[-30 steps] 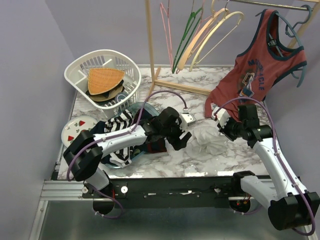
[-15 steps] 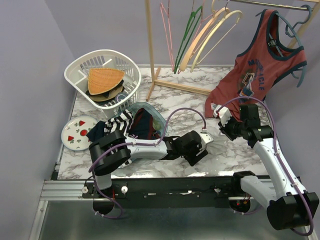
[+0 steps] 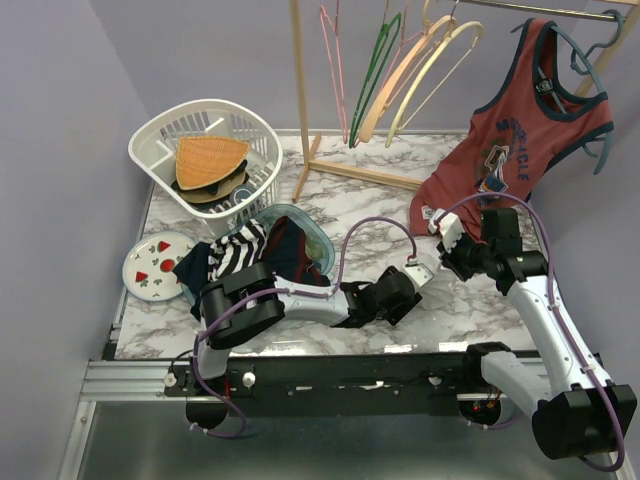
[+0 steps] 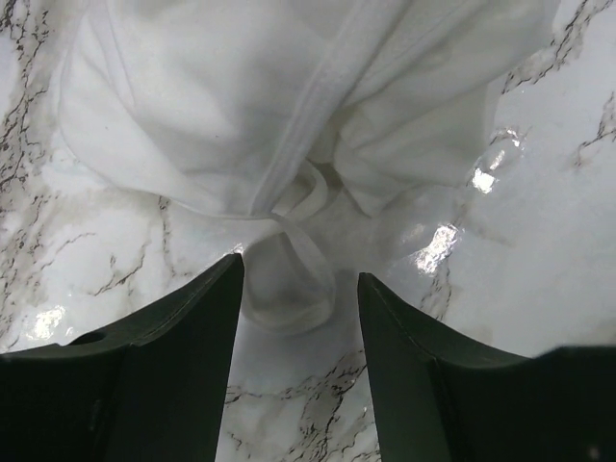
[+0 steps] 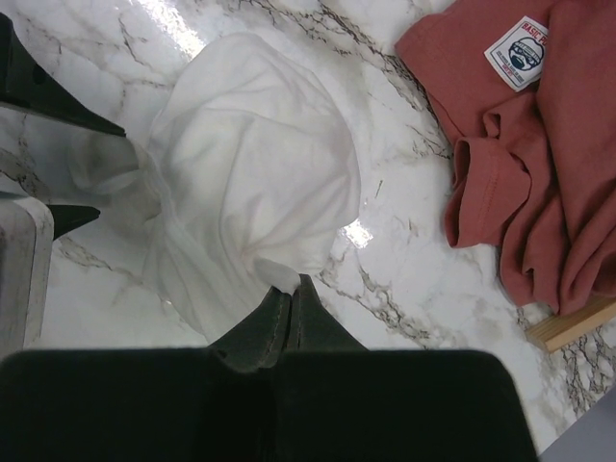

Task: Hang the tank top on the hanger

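Note:
The white tank top [image 4: 289,115] lies crumpled on the marble table; it also shows in the right wrist view [image 5: 250,183]. In the top view my left arm covers most of it. My left gripper [image 4: 300,268] [image 3: 412,282] is open and low over the table, with a strap loop of the tank top between its fingertips. My right gripper [image 5: 292,282] [image 3: 447,250] is shut on a fold at the tank top's edge. The cream hanger [image 3: 452,36] hangs on the rack at the back, far from both grippers.
A red tank top [image 3: 520,140] [image 5: 539,173] hangs on a blue-grey hanger at the back right, its hem on the table. Green and pink hangers [image 3: 375,70] share the wooden rack [image 3: 300,90]. A white basket [image 3: 160,140], a plate [image 3: 155,265] and a tub of clothes [image 3: 290,245] stand at the left.
My left arm has swung right from the table's middle and stretched out low, so its open gripper now sits at the tank top. The right arm has hardly moved.

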You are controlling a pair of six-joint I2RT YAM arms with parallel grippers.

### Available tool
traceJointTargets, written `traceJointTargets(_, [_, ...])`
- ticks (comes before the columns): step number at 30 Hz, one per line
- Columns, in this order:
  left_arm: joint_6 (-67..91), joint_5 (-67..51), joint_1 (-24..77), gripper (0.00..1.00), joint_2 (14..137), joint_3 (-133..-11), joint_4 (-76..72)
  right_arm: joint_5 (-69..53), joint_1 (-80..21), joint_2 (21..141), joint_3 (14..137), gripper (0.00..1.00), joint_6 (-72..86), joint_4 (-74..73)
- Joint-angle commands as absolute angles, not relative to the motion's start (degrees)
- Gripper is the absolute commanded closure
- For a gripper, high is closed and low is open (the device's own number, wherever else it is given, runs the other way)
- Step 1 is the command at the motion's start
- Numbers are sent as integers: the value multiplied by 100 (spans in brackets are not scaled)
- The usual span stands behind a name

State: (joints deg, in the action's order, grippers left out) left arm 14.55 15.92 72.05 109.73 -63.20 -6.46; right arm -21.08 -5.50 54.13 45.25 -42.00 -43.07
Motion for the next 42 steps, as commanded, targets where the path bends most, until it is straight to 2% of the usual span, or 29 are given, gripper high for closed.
traceJointTargets(1, [1626, 1890, 7286, 37, 11127, -6434, -923, -2311, -475, 5467, 4509, 100, -4122, -4210])
traceJointTargets(2, [1635, 1890, 7295, 38, 11136, -6434, -923, -2320, -475, 5475, 4500, 99, -4122, -4219])
traceJointTargets(3, [1635, 1898, 7295, 46, 11144, -6442, -914, -2320, -466, 5476, 4517, 100, -4122, -4227])
traceJointTargets(4, [1652, 1907, 7295, 59, 11171, -6451, -914, -2329, -457, 5476, 4518, 100, -4113, -4228])
traceJointTargets(6, [1644, 1890, 7295, 63, 11180, -6460, -897, -2338, -439, 5458, 4518, 99, -4113, -4245])
traceJointTargets(7, [1644, 1881, 7304, 70, 11154, -6451, -896, -2355, -413, 5449, 4526, 100, -4122, -4254])
traceJointTargets(9, [1626, 1820, 7304, 73, 11110, -6434, -896, -2382, -387, 5423, 4535, 100, -4131, -4271])
traceJointTargets(10, [1617, 1811, 7304, 79, 11031, -6399, -905, -2391, -361, 5414, 4544, 100, -4140, -4280])
traceJointTargets(12, [1582, 1688, 7304, 84, 10917, -6337, -940, -2399, -343, 5405, 4553, 100, -4148, -4324])
traceJointTargets(16, [1450, 1486, 7286, 99, 10198, -6144, -844, -2312, -177, 5318, 4658, 99, -4262, -4447])
traceJointTargets(24, [1239, 713, 6856, 100, 8720, -6240, -283, -2285, 211, 5159, 5457, 99, -4465, -5000])
traceJointTargets(28, [1423, 98, 6338, 100, 8027, -6669, -9, -2198, 220, 5133, 6377, 99, -4439, -5203])
traceJointTargets(31, [1634, -307, 5873, 100, 7648, -7143, 289, -1891, 220, 5098, 7003, 100, -4290, -5221])
traceJointTargets(35, [1652, -176, 5450, 100, 7199, -7532, 518, -1040, 229, 4905, 7829, 99, -4078, -4704])
traceJointTargets(42, [1477, -307, 5177, 100, 6689, -7498, 923, -870, 246, 4676, 7762, 99, -4008, -4605])
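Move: A thin strap loop of the white tank top lies on the table practically between the left fingertips, about 1 cm ahead, 1 cm right and 2 cm below. The bunched body of the white top is some 6 cm ahead and 4 cm right of the left hand; the hem of the red tank top is roughly 19 cm ahead and 6 cm right. From the right hand, which already pinches the white top, the loop is about 5 cm back, 5 cm left and 11 cm below. Barely sinking, the left hand closes its wide-open fingers on the strap loop at the table, then climbs fast, close to 40 cm, drifting left and a little forward while its fingers swing up about 40 degrees to near level. The right hand keeps its pinch, follows up some 25 cm and slides slightly right, its fingers tilting up too, so the hands draw apart. ##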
